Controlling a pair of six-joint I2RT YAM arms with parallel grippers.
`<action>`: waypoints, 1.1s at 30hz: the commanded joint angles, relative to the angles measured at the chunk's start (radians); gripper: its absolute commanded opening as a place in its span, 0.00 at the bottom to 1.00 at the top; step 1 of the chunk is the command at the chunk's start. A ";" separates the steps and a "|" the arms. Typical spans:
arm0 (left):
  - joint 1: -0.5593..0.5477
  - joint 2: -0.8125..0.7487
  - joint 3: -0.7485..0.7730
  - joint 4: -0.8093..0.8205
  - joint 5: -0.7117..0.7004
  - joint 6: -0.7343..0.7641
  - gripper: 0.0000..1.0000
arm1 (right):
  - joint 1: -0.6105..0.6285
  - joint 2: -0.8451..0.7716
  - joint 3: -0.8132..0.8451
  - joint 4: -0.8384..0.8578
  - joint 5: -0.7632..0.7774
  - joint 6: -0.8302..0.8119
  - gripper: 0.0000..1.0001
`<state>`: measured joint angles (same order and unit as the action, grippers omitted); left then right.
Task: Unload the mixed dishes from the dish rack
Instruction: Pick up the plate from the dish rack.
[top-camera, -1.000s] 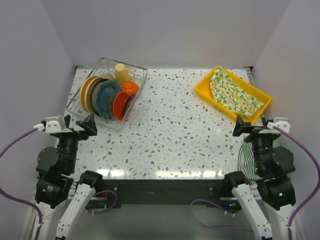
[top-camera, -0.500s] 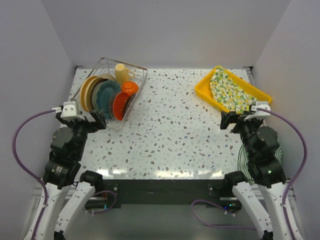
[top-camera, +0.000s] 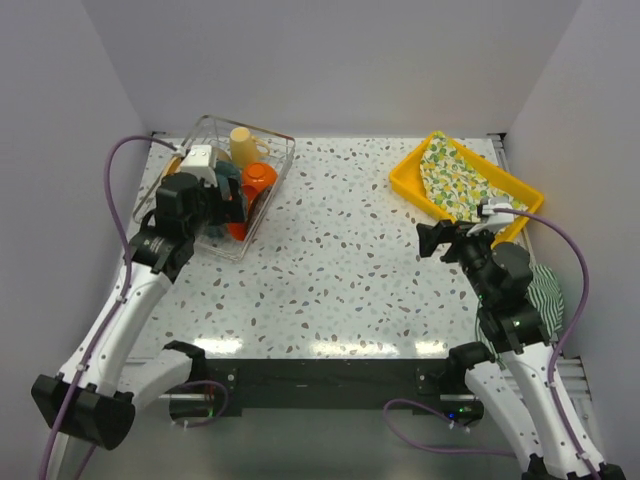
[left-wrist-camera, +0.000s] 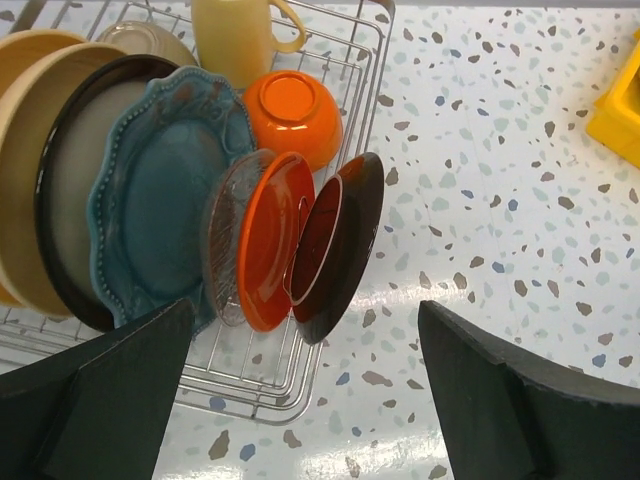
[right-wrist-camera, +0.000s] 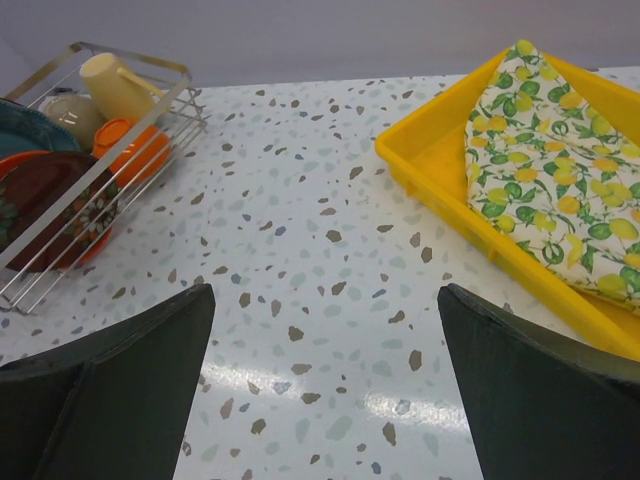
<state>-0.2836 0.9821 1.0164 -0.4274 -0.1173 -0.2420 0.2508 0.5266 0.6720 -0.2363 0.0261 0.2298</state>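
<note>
The dish rack stands at the far left and holds the dishes on edge. In the left wrist view they are a tan-yellow plate, a dark brown plate with a cream face, a teal plate, a small clear plate, an orange plate and a dark red-brown plate. Behind them are an orange bowl and a cream mug. My left gripper is open above the rack's near corner, empty. My right gripper is open and empty above bare table.
A yellow tray with a lemon-print cloth stands at the far right, just beyond my right gripper. A green striped cloth lies by the right arm. White walls enclose the table.
My left arm has swung down and forward from the near left edge to above the rack. My right arm has moved forward and left, off the table's right edge.
</note>
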 joint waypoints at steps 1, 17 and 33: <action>-0.012 0.111 0.106 -0.068 0.036 0.018 0.98 | 0.010 -0.013 -0.029 0.078 -0.025 0.048 0.98; -0.213 0.432 0.254 -0.077 -0.272 0.168 0.84 | 0.011 0.035 -0.034 0.055 -0.051 0.069 0.98; -0.276 0.610 0.307 -0.059 -0.492 0.237 0.45 | 0.010 0.042 -0.017 0.028 -0.032 0.023 0.98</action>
<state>-0.5526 1.5707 1.2789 -0.5171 -0.5331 -0.0292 0.2569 0.5640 0.6281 -0.2245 -0.0029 0.2714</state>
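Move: The dark brown plate, standing on edge at the rack's right end, is about 9 cm ahead of my left hand, 5 cm to the right and some 14 cm lower. The red plate stands 3 cm left of it. The orange bowl is about 8 cm farther out than the dark brown plate, and the blue plate about 10 cm to its left and 3 cm farther out. From my right hand, the dark brown plate is roughly 14 cm ahead, 33 cm left and 15 cm lower. I sink my left hand about 10 cm towards the dark brown plate, veering right early on and easing some 6 cm forward. As I go down I tip the fingers lower and roll the hand's left side up about 30 degrees, closing the wide-open fingers to half around the plate's near edge. My empty right hand sinks a few centimetres. ##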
